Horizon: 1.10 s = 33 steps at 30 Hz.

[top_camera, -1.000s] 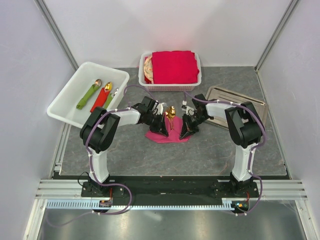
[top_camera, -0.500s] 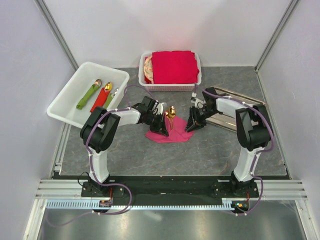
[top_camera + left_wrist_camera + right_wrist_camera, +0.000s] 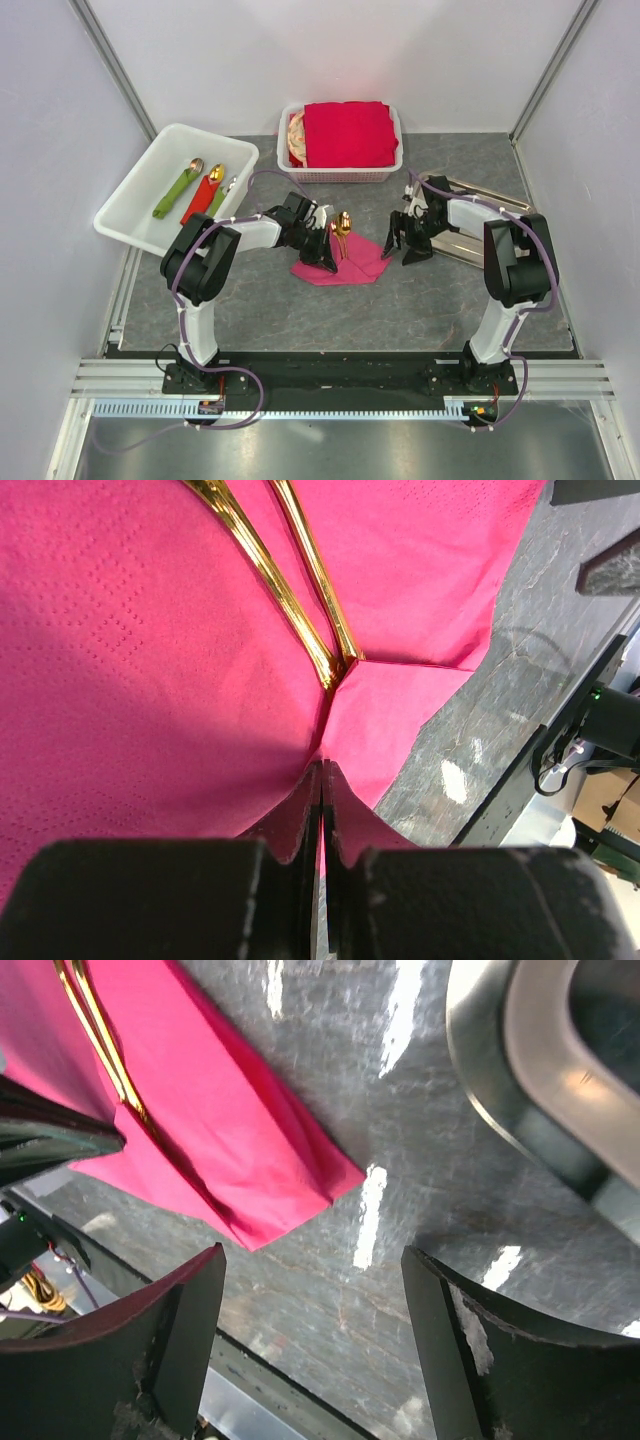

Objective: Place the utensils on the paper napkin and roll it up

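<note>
The pink paper napkin (image 3: pixel 352 264) lies on the grey table in front of the basket, partly folded. The gold utensils (image 3: pixel 343 227) rest on it, their slim handles (image 3: pixel 290 600) meeting at a crease. My left gripper (image 3: pixel 322 254) is shut, and its tips (image 3: pixel 321 778) pinch a raised fold of the napkin (image 3: pixel 150 660). My right gripper (image 3: pixel 410 243) stands open just right of the napkin with nothing between its fingers. In the right wrist view that gripper (image 3: pixel 315 1305) is over bare table, with the napkin's corner (image 3: pixel 230 1160) and the utensils (image 3: pixel 100 1050) ahead to the left.
A white tub (image 3: pixel 128 190) at the left holds spoons wrapped in green and red bundles. A white basket (image 3: pixel 392 165) with a stack of red napkins stands at the back. A metal tray (image 3: pixel 470 200) lies right behind my right gripper, its rim (image 3: pixel 490 1110) close by.
My right gripper has opened, let go of the napkin's right edge and drawn back to the right toward the metal tray. The left gripper has kept its pinch.
</note>
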Tool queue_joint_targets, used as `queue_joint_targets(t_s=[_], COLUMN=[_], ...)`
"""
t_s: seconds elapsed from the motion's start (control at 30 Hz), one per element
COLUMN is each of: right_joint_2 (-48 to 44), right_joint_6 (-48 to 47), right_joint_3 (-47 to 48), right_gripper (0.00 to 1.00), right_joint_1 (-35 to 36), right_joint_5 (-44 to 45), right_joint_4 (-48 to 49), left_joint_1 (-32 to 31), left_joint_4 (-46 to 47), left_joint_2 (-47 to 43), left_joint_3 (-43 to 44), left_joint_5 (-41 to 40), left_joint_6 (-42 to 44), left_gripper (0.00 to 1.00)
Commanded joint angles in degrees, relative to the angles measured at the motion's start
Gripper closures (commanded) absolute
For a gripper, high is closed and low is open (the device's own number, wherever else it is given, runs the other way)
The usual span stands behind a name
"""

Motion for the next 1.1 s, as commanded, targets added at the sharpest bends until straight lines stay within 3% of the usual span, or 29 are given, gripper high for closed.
queue_joint_targets(t_s=[0.0,0.47,1.07], right_joint_2=[2.0,8.9,7.3], right_joint_6=[2.3,9.7,19.6], right_joint_3=[-0.2,-3.9,-4.9], right_gripper=[0.21,0.23,0.25], right_joint_1=[-0.1,-0.1,0.0], right_joint_5=[0.3,-11.3,-19.5], right_joint_4=[3.8,14.1,30.3], left_joint_1=[0.4,0.6,0.6], left_joint_4=[-0.8,-0.8,-0.9], left_joint_2=[1.6,2.1,2.7], left_joint_3=[0.7,1.0,1.2], left_joint_5=[-3.0,-2.6,-2.4], left_joint_6=[1.3,1.2,1.1], left_gripper=[0.94,0.94,0.94])
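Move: The napkin's loose right corner lies about 3 cm to the left of the right hand, 1 cm nearer the base and roughly 3 cm below it. The fork and spoon lie some 13 cm to this hand's left and 2 cm farther out; the metal tray's middle is about 14 cm to its right and 8 cm ahead. From the left hand, its closed tips already down on the napkin by the handle ends, that corner is about 12 cm to the right and 2 cm ahead. With its fingers kept wide open, the right hand edges slightly forward, then sweeps about 5 cm left over the napkin's loose right corner, tipping over by some 20 degrees so that its fingers lie flatter and point more to the left, and at the end slides on forward for about 3 cm in all, staying low with hardly any change in height and bringing the napkin's edge between the open fingers, close against the far one. The left hand stays put with its fingers shut, still pinning the folded napkin beside the ends of the utensil handles. ##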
